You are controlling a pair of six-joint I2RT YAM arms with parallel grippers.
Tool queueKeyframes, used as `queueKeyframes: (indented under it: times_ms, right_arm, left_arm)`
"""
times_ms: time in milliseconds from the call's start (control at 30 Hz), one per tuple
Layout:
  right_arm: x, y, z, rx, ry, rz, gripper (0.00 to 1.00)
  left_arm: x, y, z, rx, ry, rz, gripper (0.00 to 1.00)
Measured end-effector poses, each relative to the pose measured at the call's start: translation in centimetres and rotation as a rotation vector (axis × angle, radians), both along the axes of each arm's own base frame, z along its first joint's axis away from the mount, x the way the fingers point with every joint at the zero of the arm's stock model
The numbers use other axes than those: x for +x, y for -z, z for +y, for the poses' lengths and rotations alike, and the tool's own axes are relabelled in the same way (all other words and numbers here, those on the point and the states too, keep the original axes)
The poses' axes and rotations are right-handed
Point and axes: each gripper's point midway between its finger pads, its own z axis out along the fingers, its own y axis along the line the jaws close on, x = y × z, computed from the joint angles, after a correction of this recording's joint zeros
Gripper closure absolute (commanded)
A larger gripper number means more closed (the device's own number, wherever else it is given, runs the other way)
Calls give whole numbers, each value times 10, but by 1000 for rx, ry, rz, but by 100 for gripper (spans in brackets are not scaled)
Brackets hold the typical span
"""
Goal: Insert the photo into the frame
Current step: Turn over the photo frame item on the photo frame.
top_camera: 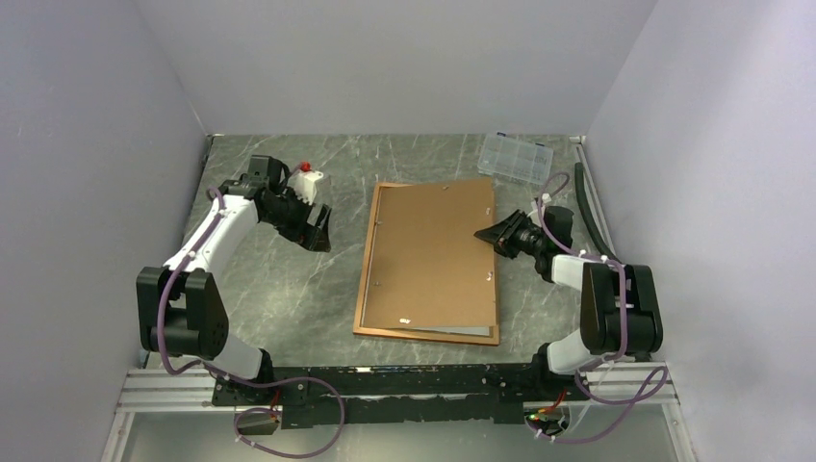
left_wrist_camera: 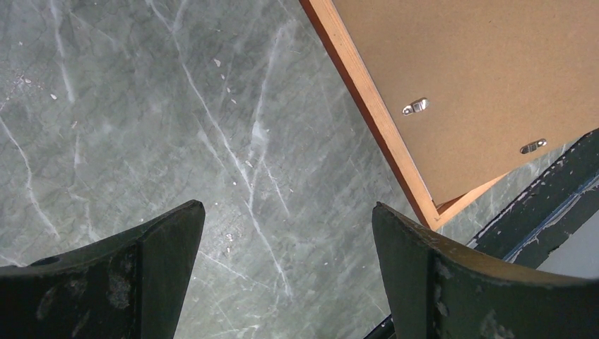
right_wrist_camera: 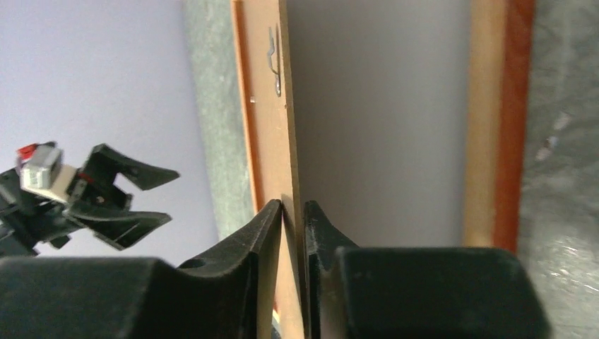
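The frame (top_camera: 366, 279) lies back side up in the middle of the table; its reddish border shows in the wrist views (left_wrist_camera: 374, 113) (right_wrist_camera: 519, 120). The brown backing board (top_camera: 433, 250) (left_wrist_camera: 480, 70) lies on it. My right gripper (top_camera: 496, 234) (right_wrist_camera: 293, 205) is shut on the board's (right_wrist_camera: 265, 141) right edge, which is raised a little. Under the board a pale sheet, the photo's (right_wrist_camera: 381, 120) white back, lies inside the frame; a strip of it shows at the near edge (top_camera: 457, 331). My left gripper (top_camera: 318, 234) (left_wrist_camera: 288, 208) hangs open over bare marble, left of the frame.
A clear plastic compartment box (top_camera: 516, 155) sits at the back right. A dark strip (top_camera: 589, 207) runs along the right wall. The black base rail (left_wrist_camera: 558, 191) lies just past the frame's near corner. Grey walls close in the left, back and right.
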Motion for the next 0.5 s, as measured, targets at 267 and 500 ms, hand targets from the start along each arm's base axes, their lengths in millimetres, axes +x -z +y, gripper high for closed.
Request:
queueKeyframes:
  times_ms: [267, 500]
  right_arm:
    - [-6, 28, 0, -103, -7, 94, 65]
    - [-2, 30, 11, -254, -55, 101, 54]
  left_arm:
    - [-1, 0, -2, 1, 6, 0, 6]
    - [-1, 0, -2, 1, 6, 0, 6]
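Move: At the right fingertips, the raised right edge of the backing board is already between the pads; the board's middle lies about 12 cm to the left, 3 cm back and 3 cm below. The frame's right rail passes 2 cm to the right and 5 cm below, level fore and aft. The clear plastic box is roughly 18 cm ahead and 6 cm to the right. From the left hand, the board's middle is some 22 cm to the right, 1 cm back and 7 cm below. Lowering the board's right edge about 3 cm towards the frame, the right hand sinks first, then eases 1 cm to the left, nudging the board and frame along. Its wrist rolls left side down by some 15 degrees while the fingers, already loosening, open further to nearly half, still one on either side of the edge. ##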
